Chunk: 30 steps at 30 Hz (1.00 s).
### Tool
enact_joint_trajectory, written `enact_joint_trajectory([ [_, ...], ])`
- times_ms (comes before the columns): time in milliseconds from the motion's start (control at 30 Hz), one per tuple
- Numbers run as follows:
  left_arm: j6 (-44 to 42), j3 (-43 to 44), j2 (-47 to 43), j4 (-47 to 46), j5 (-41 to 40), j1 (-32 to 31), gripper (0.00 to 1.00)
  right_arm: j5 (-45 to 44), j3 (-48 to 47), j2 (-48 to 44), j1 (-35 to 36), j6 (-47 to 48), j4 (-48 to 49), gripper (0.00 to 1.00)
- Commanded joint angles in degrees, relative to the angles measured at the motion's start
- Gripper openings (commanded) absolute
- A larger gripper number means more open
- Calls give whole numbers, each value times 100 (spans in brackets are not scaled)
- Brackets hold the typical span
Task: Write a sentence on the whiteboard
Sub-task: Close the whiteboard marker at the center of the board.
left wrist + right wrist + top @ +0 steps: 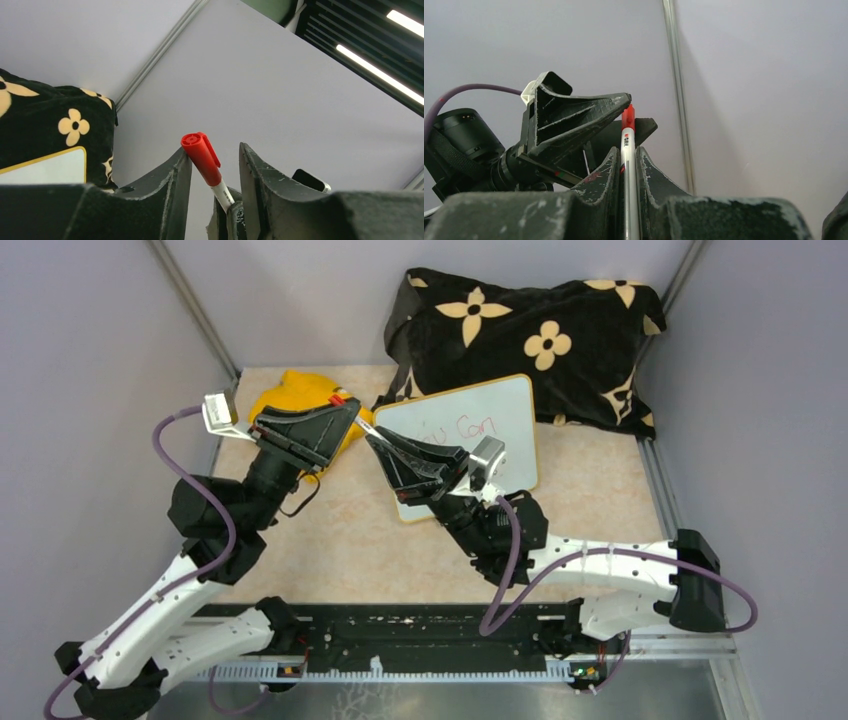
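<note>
The whiteboard leans tilted against a pillow, and its corner shows in the left wrist view. Of the sentence, red letters reading "Can" show; left of them "ou" shows just above my right gripper. My right gripper is shut on a white marker with a red cap. The capped end sits between the fingers of my left gripper. The cap leans on one finger with a gap to the other, so these jaws stand open.
A black pillow with cream flowers fills the back right behind the board. A yellow cloth lies at the back left under my left gripper. Grey walls close in the left, back and right.
</note>
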<state>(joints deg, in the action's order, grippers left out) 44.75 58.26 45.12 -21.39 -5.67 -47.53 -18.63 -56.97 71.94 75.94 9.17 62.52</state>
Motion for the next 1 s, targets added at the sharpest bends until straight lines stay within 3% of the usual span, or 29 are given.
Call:
enact_joint_trajectory([
  [0, -71, 160, 45, -12, 56, -38, 43, 74, -8, -209, -26, -49, 196, 0],
  [267, 193, 143, 256, -40, 519, -37, 27, -20, -15, -115, -25, -20, 355, 0],
  [467, 233, 74, 246, -111, 689, -37, 3, -93, -3, -113, -19, -12, 307, 0],
  [533, 197, 64, 203, -65, 621, -42, 0, -86, 19, -176, -27, -7, 167, 0],
  [667, 78, 29, 76, 33, 379, -38, 0, 118, 27, -515, -22, -25, -685, 34],
  [800, -105, 17, -71, 189, 186, -38, 0, 309, -98, -1001, -26, -265, -2139, 67],
  [967, -506, 89, -231, 523, 177, -37, 0, 459, -194, -1785, -27, -498, -4103, 69],
])
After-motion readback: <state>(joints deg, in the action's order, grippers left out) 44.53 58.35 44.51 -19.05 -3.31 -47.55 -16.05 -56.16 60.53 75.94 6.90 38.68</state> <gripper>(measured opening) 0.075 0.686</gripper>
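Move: The capped marker sits in the right fingers, its middle about 1 cm ahead, 1 cm left and 1 cm above that hand. The left gripper it goes to is roughly 3 cm ahead, 5 cm left and 3 cm above the right hand. From the left hand the marker's middle lies some 4 cm right, 2 cm back and 2 cm down; the whiteboard about 25 cm ahead, 15 cm right and 50 cm below. The marker's cap end is pinched by the left fingers, which close from half open while that hand eases about 1.5 cm right towards the right gripper, then drifts part-way back. The right hand first holds still, then opens wide, lets go, and draws off down, right and back by some 3 cm, its left side dipping. ##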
